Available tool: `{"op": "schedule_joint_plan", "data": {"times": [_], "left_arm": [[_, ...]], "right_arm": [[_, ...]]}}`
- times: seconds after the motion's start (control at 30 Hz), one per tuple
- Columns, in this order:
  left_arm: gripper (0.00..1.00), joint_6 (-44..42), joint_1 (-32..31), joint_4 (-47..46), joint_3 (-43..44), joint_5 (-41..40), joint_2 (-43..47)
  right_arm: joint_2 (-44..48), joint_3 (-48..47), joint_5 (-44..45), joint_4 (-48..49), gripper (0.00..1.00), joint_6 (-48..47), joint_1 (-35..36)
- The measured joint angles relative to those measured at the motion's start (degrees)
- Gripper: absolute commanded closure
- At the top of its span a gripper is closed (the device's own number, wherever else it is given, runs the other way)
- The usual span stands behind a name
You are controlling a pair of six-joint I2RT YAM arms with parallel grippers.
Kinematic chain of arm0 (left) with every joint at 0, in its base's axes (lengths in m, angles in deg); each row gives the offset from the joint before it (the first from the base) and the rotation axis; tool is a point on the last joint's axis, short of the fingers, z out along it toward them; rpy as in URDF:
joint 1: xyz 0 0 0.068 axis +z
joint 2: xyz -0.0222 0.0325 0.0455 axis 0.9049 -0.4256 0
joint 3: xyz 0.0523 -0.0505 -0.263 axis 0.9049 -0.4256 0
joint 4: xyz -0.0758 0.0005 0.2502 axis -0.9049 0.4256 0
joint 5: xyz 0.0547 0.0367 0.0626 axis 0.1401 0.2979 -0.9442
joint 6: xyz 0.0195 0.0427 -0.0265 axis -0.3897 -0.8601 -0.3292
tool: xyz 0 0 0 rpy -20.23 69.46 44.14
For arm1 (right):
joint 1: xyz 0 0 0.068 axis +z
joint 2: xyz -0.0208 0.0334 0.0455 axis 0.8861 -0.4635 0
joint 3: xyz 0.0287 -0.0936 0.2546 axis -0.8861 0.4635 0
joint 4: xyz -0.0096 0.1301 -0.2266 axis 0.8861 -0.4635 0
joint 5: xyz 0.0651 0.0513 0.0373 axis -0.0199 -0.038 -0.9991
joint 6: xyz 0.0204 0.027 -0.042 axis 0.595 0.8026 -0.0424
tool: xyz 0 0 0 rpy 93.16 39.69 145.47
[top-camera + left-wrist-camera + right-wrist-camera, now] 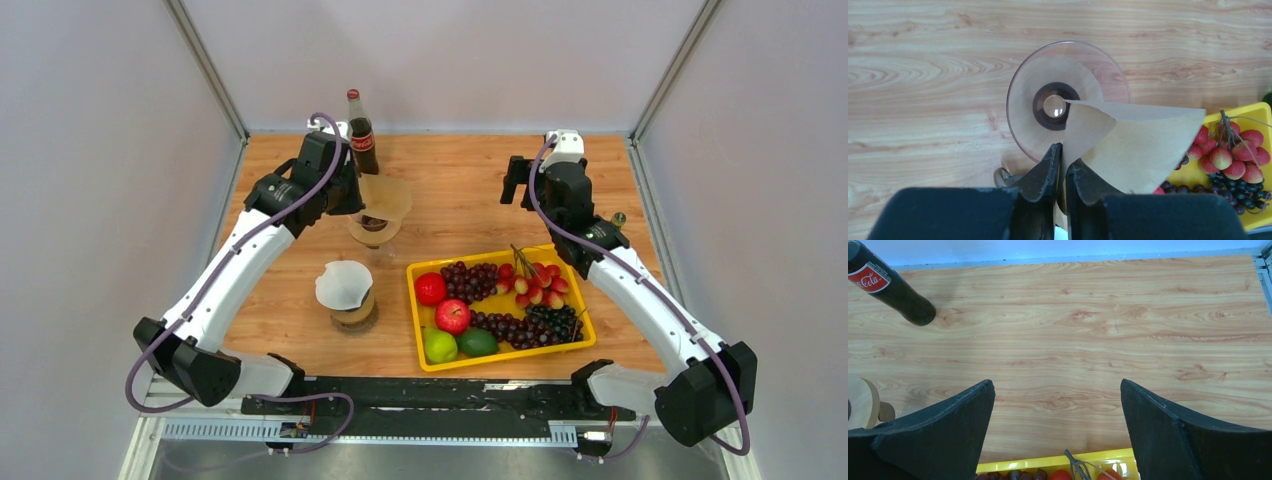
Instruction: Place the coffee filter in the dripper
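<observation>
A brown paper coffee filter (1143, 145) hangs tilted over the clear glass dripper (1020, 100), its tip by the dripper's dark centre hole and its wide edge clear of the fruit tray. My left gripper (1064, 152) pinches the filter's near edge between nearly closed fingers. From above, the filter (388, 196) sits just over the dripper (372, 232), with the left gripper (350, 195) at its left side. My right gripper (515, 180) hovers open and empty over bare wood (1058, 385), far from both.
A cola bottle (360, 135) stands right behind the dripper. A second dripper holding a white filter (344, 283) sits nearer the front. A yellow tray (415, 320) of grapes, lychees, apples and limes lies to the right of it.
</observation>
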Motion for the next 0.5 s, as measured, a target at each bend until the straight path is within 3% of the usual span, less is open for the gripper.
{"op": "schedule_joint_plan", "data": {"times": [0.5], "left_arm": [[0.37, 0.81, 0.94, 1.14, -0.07, -0.57, -3.28]], "right_arm": [[0.0, 0.04, -0.15, 0.0, 0.0, 0.0, -0.22]]}}
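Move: The coffee filter is still in the left fingertips, and the dripper it is bound for stands about 3 cm ahead of that hand, 2 cm to its right and some 9 cm below. Beyond the dripper, by roughly 17 cm, is the cola bottle; the paper-topped carafe stands about 14 cm back from the hand and 3 cm to its left. From the idle right hand the dripper is some 31 cm left, 2 cm back and 8 cm below. The filter is lowered about 2.5 cm towards the glass dripper's mouth by the left hand, while its nearly shut fingers spread to about half open and give up their pinch. The wrist tips down some 5 degrees; the descent eases out near the end, the left-hand finger still against the paper. ##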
